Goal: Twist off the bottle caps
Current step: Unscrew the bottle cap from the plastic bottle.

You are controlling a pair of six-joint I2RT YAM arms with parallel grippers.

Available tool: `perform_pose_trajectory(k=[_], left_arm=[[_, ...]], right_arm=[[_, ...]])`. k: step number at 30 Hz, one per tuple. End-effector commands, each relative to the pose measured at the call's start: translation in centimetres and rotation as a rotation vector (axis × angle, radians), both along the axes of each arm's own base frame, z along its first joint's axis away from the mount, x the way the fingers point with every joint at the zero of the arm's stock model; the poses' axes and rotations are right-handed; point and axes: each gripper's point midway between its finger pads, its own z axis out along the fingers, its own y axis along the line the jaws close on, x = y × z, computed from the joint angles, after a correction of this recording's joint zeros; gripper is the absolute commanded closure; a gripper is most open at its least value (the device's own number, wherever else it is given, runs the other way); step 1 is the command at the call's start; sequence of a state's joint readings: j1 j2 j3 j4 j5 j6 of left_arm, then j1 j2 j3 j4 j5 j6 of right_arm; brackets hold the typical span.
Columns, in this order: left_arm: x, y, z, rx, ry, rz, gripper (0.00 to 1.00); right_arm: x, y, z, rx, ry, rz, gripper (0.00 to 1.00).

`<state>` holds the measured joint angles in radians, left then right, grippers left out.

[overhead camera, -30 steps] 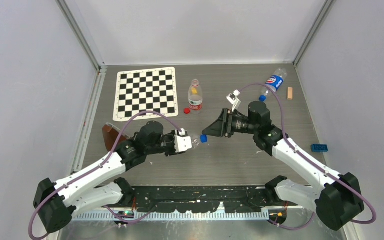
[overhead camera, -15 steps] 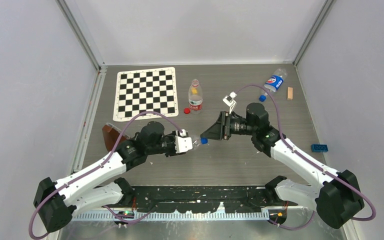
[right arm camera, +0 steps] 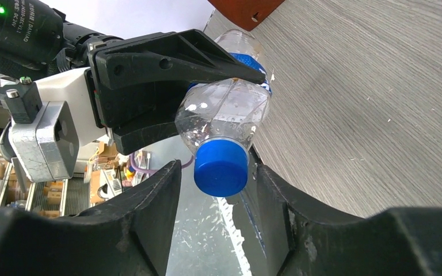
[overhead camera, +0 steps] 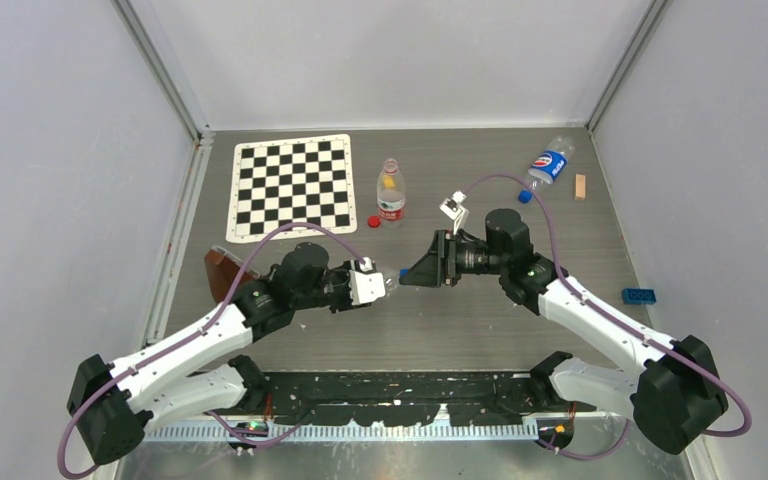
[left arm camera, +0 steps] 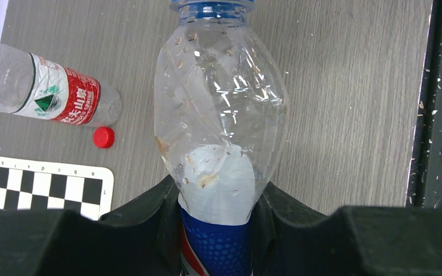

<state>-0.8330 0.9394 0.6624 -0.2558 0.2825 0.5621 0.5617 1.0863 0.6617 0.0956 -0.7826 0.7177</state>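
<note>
My left gripper (left arm camera: 218, 201) is shut on a clear blue-label bottle (left arm camera: 221, 115), held above the table with its neck pointing at the right arm. Its blue cap (right arm camera: 221, 168) sits between the fingers (right arm camera: 149, 213) of my right gripper (right arm camera: 218, 178), which is open, with a gap showing on both sides of the cap. In the top view the right gripper (overhead camera: 407, 279) hides most of that cap. A red-label bottle (overhead camera: 391, 192) stands at mid-table, with a loose red cap (overhead camera: 373, 222) beside it. Another blue-label bottle (overhead camera: 550, 162) lies at the back right, a blue cap (overhead camera: 523, 197) at its near end.
A checkerboard sheet (overhead camera: 292, 186) lies at the back left. A brown block (overhead camera: 222, 270) sits beside the left arm. A blue brick (overhead camera: 639, 296) lies near the right wall and a small wooden piece (overhead camera: 580, 186) at the back right.
My right gripper has come down slightly at the held bottle's cap, which sits between its fingers, and its jaws have narrowed a little. The left arm has stayed still.
</note>
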Motion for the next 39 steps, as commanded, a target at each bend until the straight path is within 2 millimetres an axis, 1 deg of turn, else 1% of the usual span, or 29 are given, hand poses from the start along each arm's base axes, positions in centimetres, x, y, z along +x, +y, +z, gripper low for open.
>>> perform_pose_trajectory(k=[1,2,5,6,7,10,12,13,15,16,17,18,19,20,21,22,24,26,30,33,35,39], left_arm=[[0.7,-0.3,1.8,-0.037,-0.048,0.012,1.0],[0.6,-0.3,1.8,-0.037,-0.047,0.009,1.0],[0.5,-0.4,1.7,-0.038,-0.042,0.004,1.0],[0.5,-0.4,1.7,-0.039,-0.04,0.001,1.0],[0.4,-0.4,1.7,-0.041,-0.038,0.0,1.0],[0.3,-0.3,1.7,-0.044,-0.032,0.002,1.0],[0.2,-0.3,1.7,-0.051,-0.026,0.004,1.0],[0.0,-0.4,1.8,-0.06,-0.014,0.002,1.0],[-0.6,-0.8,1.9,-0.077,0.021,-0.022,1.0],[-0.9,-1.0,2.1,-0.089,0.045,-0.039,1.0],[-1.2,-1.2,2.3,-0.099,0.071,-0.052,1.0],[-1.5,-1.4,2.5,-0.106,0.096,-0.071,1.0],[-1.9,-1.5,2.5,-0.106,0.124,-0.088,1.0],[-2.4,-1.5,2.4,-0.104,0.157,-0.111,1.0],[-2.7,-1.6,2.4,-0.104,0.18,-0.13,1.0],[-3.0,-1.6,2.4,-0.103,0.201,-0.144,1.0],[-3.5,-1.6,2.4,-0.107,0.223,-0.167,1.0],[-3.8,-1.6,2.3,-0.114,0.232,-0.181,1.0],[-4.2,-1.6,2.3,-0.118,0.245,-0.198,1.0],[-4.4,-1.6,2.2,-0.113,0.259,-0.208,1.0],[-4.6,-1.6,2.1,-0.111,0.267,-0.214,1.0],[-4.9,-1.7,2.0,-0.109,0.285,-0.23,1.0]], right_arm=[[0.0,-0.1,0.8,0.014,-0.053,-0.012,0.45],[0.1,-0.1,0.9,0.016,-0.057,-0.016,0.51],[0.3,0.0,1.1,0.023,-0.061,-0.02,0.6],[0.4,0.0,1.0,0.022,-0.061,-0.022,0.66],[0.4,0.0,1.1,0.024,-0.066,-0.022,0.69],[0.6,0.0,1.1,0.024,-0.08,-0.028,0.88],[0.5,-0.1,1.4,0.023,-0.117,-0.023,0.97],[0.4,-0.2,1.5,0.016,-0.151,-0.011,0.99],[0.2,-0.3,1.9,0.008,-0.216,0.022,0.99],[0.4,-0.3,2.3,0.001,-0.273,0.038,0.99],[0.4,-0.3,2.5,-0.012,-0.285,0.049,0.99],[0.6,-0.3,2.5,-0.027,-0.337,0.065,0.99],[0.6,-0.3,2.4,-0.045,-0.341,0.078,0.99],[0.7,-0.3,1.8,-0.072,-0.369,0.1,0.99],[0.8,-0.3,2.1,-0.076,-0.399,0.11,0.99],[0.8,-0.4,1.7,-0.102,-0.434,0.131,0.99],[0.8,-0.5,1.5,-0.126,-0.511,0.158,0.99],[0.9,-0.7,1.3,-0.155,-0.584,0.177,0.99],[-0.3,-0.8,0.8,-0.161,-0.749,0.276,0.99],[-1.1,-0.8,-0.1,-0.185,-0.896,0.355,0.99],[-1.3,-0.8,-0.2,-0.193,-0.953,0.376,0.99],[-1.0,-0.8,-0.2,-0.228,-1.043,0.378,0.99]])
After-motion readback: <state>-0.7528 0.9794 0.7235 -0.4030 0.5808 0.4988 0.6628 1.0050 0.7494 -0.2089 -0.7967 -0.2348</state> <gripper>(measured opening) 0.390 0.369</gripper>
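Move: The blue cap sits right between the right hand's parted fingertips, only about 1 cm to the hand point's left. The left hand grips the bottle by its label; from it the cap is some 8 cm to the right, 5 cm higher and about level in reach. From the right hand, the loose red cap lies about 26 cm ahead, 7 cm left and 21 cm below; the open bottle stands roughly 26 cm ahead and 3 cm left, its middle 11 cm lower. The right fingers close onto the blue cap and pinch it from both sides, then that hand rolls some 50 degrees, counter-clockwise as seen looking along its fingers at the cap. The left hand keeps its grip on the bottle and tilts about 15 degrees the opposite way. As they twist, both drift back towards the bases, the left about 3.5 cm, the right 2 cm. ##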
